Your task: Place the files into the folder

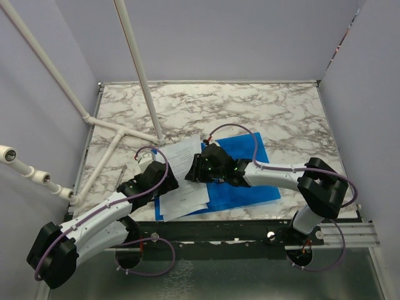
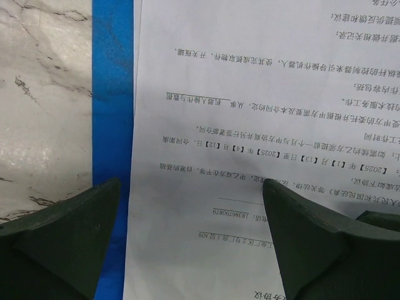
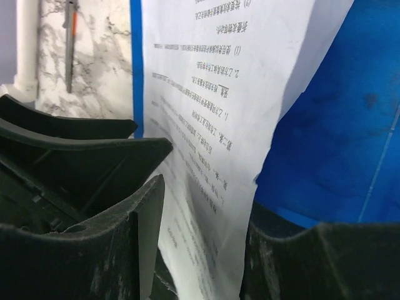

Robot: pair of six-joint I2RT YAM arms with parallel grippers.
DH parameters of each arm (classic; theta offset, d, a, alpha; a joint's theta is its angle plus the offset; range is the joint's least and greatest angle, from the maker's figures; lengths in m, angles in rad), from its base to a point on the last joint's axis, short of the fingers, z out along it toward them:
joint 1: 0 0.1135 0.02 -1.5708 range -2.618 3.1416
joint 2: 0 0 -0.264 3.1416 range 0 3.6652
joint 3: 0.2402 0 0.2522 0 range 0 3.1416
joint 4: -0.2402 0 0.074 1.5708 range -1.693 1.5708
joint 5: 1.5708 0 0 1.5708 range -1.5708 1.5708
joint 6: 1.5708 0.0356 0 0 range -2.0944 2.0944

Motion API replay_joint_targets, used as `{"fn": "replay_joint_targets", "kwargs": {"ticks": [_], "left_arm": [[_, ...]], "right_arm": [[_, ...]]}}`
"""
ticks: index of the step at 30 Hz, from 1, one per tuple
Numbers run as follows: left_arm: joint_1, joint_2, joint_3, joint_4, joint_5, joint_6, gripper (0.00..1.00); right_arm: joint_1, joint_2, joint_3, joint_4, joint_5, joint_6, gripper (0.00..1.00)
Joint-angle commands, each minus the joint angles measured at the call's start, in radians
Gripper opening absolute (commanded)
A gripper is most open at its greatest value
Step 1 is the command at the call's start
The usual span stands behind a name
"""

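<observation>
The blue folder [image 1: 253, 178] lies flat on the marble table, near its front edge. The white printed files [image 1: 184, 181] lie over the folder's left part and leave a strip bare along its left edge. My left gripper [image 1: 161, 177] hovers over the files' left side, wide open. In the left wrist view its fingers [image 2: 69, 240] straddle the sheet [image 2: 250, 125] and a strip of folder [image 2: 112, 94]. My right gripper [image 1: 194, 170] reaches in from the right. Its jaws stand apart with a raised sheet edge [image 3: 219, 94] loose between them, and the folder [image 3: 337, 125] lies behind.
A white pipe frame [image 1: 119, 134] and a slanted white pole [image 1: 140, 69] stand on the table's left half. A thin tool with an orange band [image 3: 70, 44] lies by the pipe. Lilac walls enclose the marble table [image 1: 262, 106] on three sides.
</observation>
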Motion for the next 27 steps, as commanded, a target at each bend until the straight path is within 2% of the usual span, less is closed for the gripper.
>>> {"fn": "replay_joint_targets", "kwargs": {"ticks": [1,9,14,19,27], "left_arm": [[0.003,0.004,-0.013,0.023,0.017,-0.003,0.96],[0.002,0.009,-0.017,0.026,0.016,0.000,0.95],[0.002,0.009,-0.020,0.028,0.019,0.002,0.95],[0.003,0.008,-0.018,0.029,0.024,0.004,0.95],[0.003,0.004,-0.020,0.041,0.042,0.011,0.95]], "right_arm": [[0.009,-0.038,0.027,-0.095,0.073,-0.040,0.47],[0.014,-0.065,0.049,-0.136,0.113,-0.066,0.42],[0.015,-0.066,0.040,-0.110,0.103,-0.061,0.30],[0.017,-0.040,0.036,-0.056,0.047,-0.050,0.23],[0.017,-0.004,0.038,0.023,-0.036,-0.038,0.23]]}}
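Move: The top file's right edge stands up between the right hand's half-open fingers, practically at the hand point. The middle of the files lies about 4 cm left of that hand, 2 cm nearer the base and 5 cm lower; the blue folder's middle is some 9 cm right, 2 cm back and 5 cm down. From the left hand, the raised edge is roughly 10 cm right, 3 cm ahead and 2 cm higher. The right fingers close to about half their gap and pinch the top file's raised right edge. As they do, the hand first slips about 1.5 cm right with a slight dip, then rises some 2 cm and comes back left over the files. The left hand stays low and open above the files' left side. ##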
